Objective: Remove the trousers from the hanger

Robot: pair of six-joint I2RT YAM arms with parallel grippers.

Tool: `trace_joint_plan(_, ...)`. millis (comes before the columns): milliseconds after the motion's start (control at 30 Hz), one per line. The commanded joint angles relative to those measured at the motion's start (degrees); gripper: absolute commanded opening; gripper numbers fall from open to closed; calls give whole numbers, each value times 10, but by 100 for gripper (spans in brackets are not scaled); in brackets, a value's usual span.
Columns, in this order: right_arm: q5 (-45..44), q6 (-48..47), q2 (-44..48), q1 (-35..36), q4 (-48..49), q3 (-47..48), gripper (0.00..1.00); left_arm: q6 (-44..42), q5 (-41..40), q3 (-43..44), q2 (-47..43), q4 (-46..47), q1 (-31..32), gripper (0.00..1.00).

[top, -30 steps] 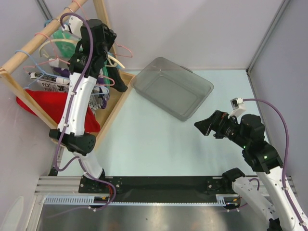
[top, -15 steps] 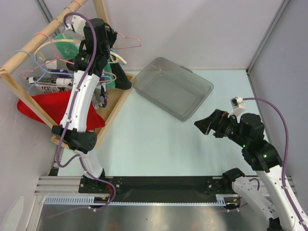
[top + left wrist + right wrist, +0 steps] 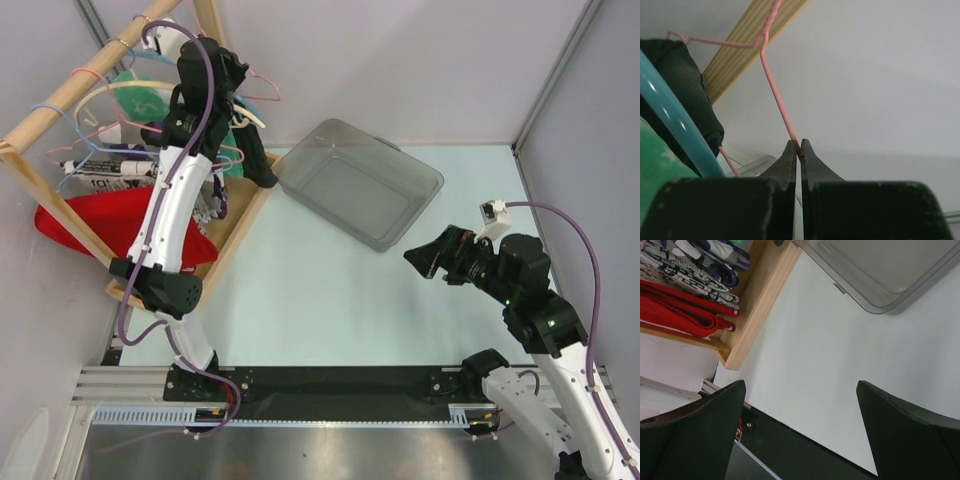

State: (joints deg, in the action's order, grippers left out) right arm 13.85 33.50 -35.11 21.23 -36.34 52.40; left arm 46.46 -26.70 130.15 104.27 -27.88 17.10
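Note:
The pink wire hanger (image 3: pixel 774 90) runs down from the wooden rail into my left gripper (image 3: pixel 798 145), which is shut on the wire at its very tips. The black trousers (image 3: pixel 677 90) hang bunched on the hanger's lower left part, beside a teal hanger bar. From above, the left wrist (image 3: pixel 208 78) is raised at the rack, the hanger (image 3: pixel 264 86) pokes out to its right, and a black trouser leg (image 3: pixel 256 166) dangles below it. My right gripper (image 3: pixel 801 383) is open and empty, well above the table at the right (image 3: pixel 418 260).
A clear grey bin (image 3: pixel 358 183) sits mid-table. The wooden rack (image 3: pixel 88 78) at the left carries a cream hanger (image 3: pixel 247 119), a blue hanger (image 3: pixel 55 130), a green garment (image 3: pixel 140 97), patterned garments (image 3: pixel 687 271) and a red cloth (image 3: pixel 105 225).
My left gripper has closed onto the pink wire and the wrist has moved up and back toward the rail. The right arm has stayed still.

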Motion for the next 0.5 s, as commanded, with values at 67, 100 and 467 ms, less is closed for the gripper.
trace_joint_plan(67,2,4,-12,-2,8,36,100,-159,-30,16,-52,166,46,0)
trace_joint_plan(100,3,4,-14,-2,10,37,100,-179,-39,21,-55,169,50,0)
trace_joint_plan(467,5,3,-24,-2,7,46,100,-259,-60,31,-67,225,72,0)
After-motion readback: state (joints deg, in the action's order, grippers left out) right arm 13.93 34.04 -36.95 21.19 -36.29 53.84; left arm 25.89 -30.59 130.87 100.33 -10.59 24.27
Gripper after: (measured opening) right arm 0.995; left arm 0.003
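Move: Between the left fingertips lies the right-hand arm of the pink hanger. The dark trousers hang from its lower bar, about 7 cm to the left, 12 cm below and roughly level ahead. The thick blue hanger is some 6 cm nearer the base, 8 cm left and 5 cm down, with the green garment about 8 cm back, 11 cm left and 10 cm down. From the idle right hand the trousers are some 30 cm ahead, 42 cm left and 8 cm higher. Rising off the pink hanger's arm, the left hand climbs about 10 cm, gathering speed, then also draws back some 5 cm, up and away from the hanger and the dark trousers. Its fingers stay shut but come free of the wire, while the wrist tips the fingertips up by about 15 degrees and rolls its left side upward. ##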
